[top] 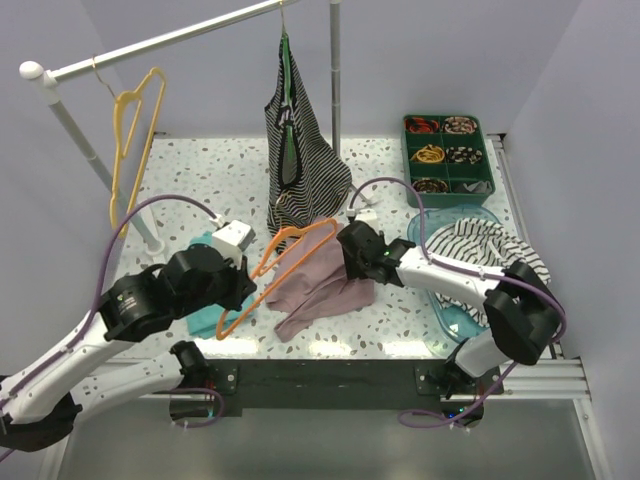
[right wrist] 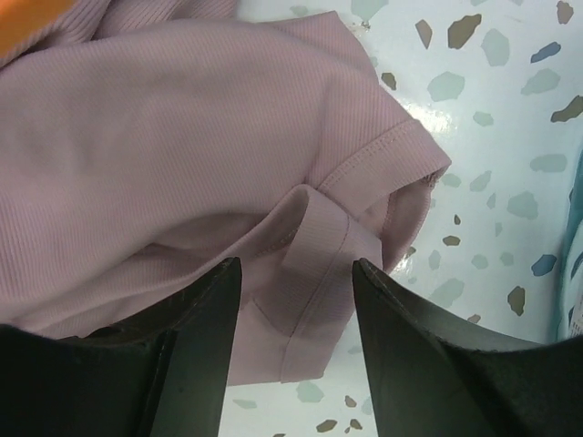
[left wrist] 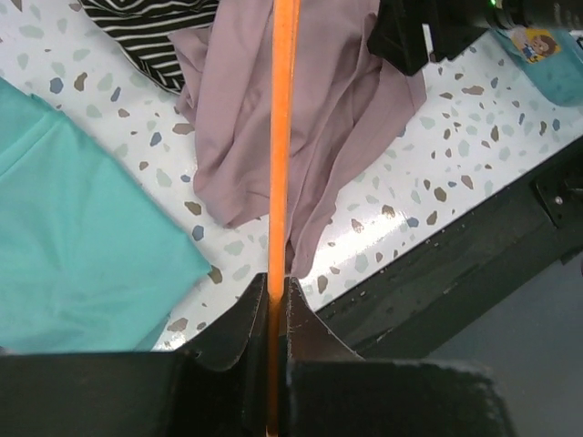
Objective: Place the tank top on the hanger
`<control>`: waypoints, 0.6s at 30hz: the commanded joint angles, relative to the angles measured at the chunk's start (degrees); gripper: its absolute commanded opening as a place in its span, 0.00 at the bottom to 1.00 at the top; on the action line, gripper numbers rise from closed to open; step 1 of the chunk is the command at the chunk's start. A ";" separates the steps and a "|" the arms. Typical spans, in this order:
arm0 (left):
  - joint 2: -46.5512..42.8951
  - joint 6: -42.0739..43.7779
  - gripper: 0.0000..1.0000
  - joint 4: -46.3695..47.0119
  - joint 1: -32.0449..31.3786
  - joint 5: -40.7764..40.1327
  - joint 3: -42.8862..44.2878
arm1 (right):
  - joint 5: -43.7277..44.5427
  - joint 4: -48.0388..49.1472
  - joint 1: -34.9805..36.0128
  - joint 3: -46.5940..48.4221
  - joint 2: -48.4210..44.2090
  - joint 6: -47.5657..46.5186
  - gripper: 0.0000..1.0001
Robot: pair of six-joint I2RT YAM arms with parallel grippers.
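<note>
My left gripper (left wrist: 278, 284) is shut on the thin bar of the orange hanger (left wrist: 281, 137), which runs straight away from the jaws over the mauve-pink tank top (left wrist: 337, 118). From the top view the hanger (top: 290, 255) is tilted, with its upper end over the crumpled tank top (top: 320, 290) lying on the table. My right gripper (right wrist: 296, 264) is open and low over the tank top's right edge (right wrist: 164, 137). A folded strap (right wrist: 319, 241) lies between its jaws, which do not grip it.
A teal folded cloth (top: 210, 315) lies under the left gripper. A striped top (top: 295, 150) and a yellow hanger (top: 135, 115) hang from the rail. At the right stand a green compartment tray (top: 447, 153) and a blue basin (top: 445, 320) holding striped cloth.
</note>
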 commanded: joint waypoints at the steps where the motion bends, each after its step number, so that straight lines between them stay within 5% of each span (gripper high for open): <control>1: -1.15 -0.14 0.00 -1.45 -0.10 4.95 -0.48 | 1.62 3.97 -2.35 0.10 0.73 -1.76 0.56; 9: -1.85 3.38 0.00 -1.90 -0.10 11.45 -1.62 | 0.74 4.67 -3.76 -0.69 0.73 -2.73 0.49; 18: -0.27 5.58 0.00 -0.66 -0.10 14.53 -2.59 | 0.21 2.83 -4.11 -2.10 -2.25 -2.29 0.16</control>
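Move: The tank top's right edge, which the right hand is going for, lies about 1 cm ahead, 2 cm to the right and 2 cm below it; the blue basket is about 27 cm to its right and 2 cm ahead. The orange hanger's far end is roughly 7 cm ahead of that hand, 4 cm left and 6 cm above. From the left hand, the tank top's right edge is some 15 cm ahead, 24 cm right and 19 cm below; the teal cloth is about 10 cm ahead, 11 cm left and 21 cm below. Forward and rightward by a couple of centimetres, then slightly down, the right hand settles over the tank top's edge and closes its half-open fingers most of the way, pinching the fold. Meanwhile the left hand, still gripping the orange hanger, draws back some 3.5 cm and sinks 2 cm, turning about 10 degrees clockwise and tipping down so the hanger's far end swings in towards the right fingers. ##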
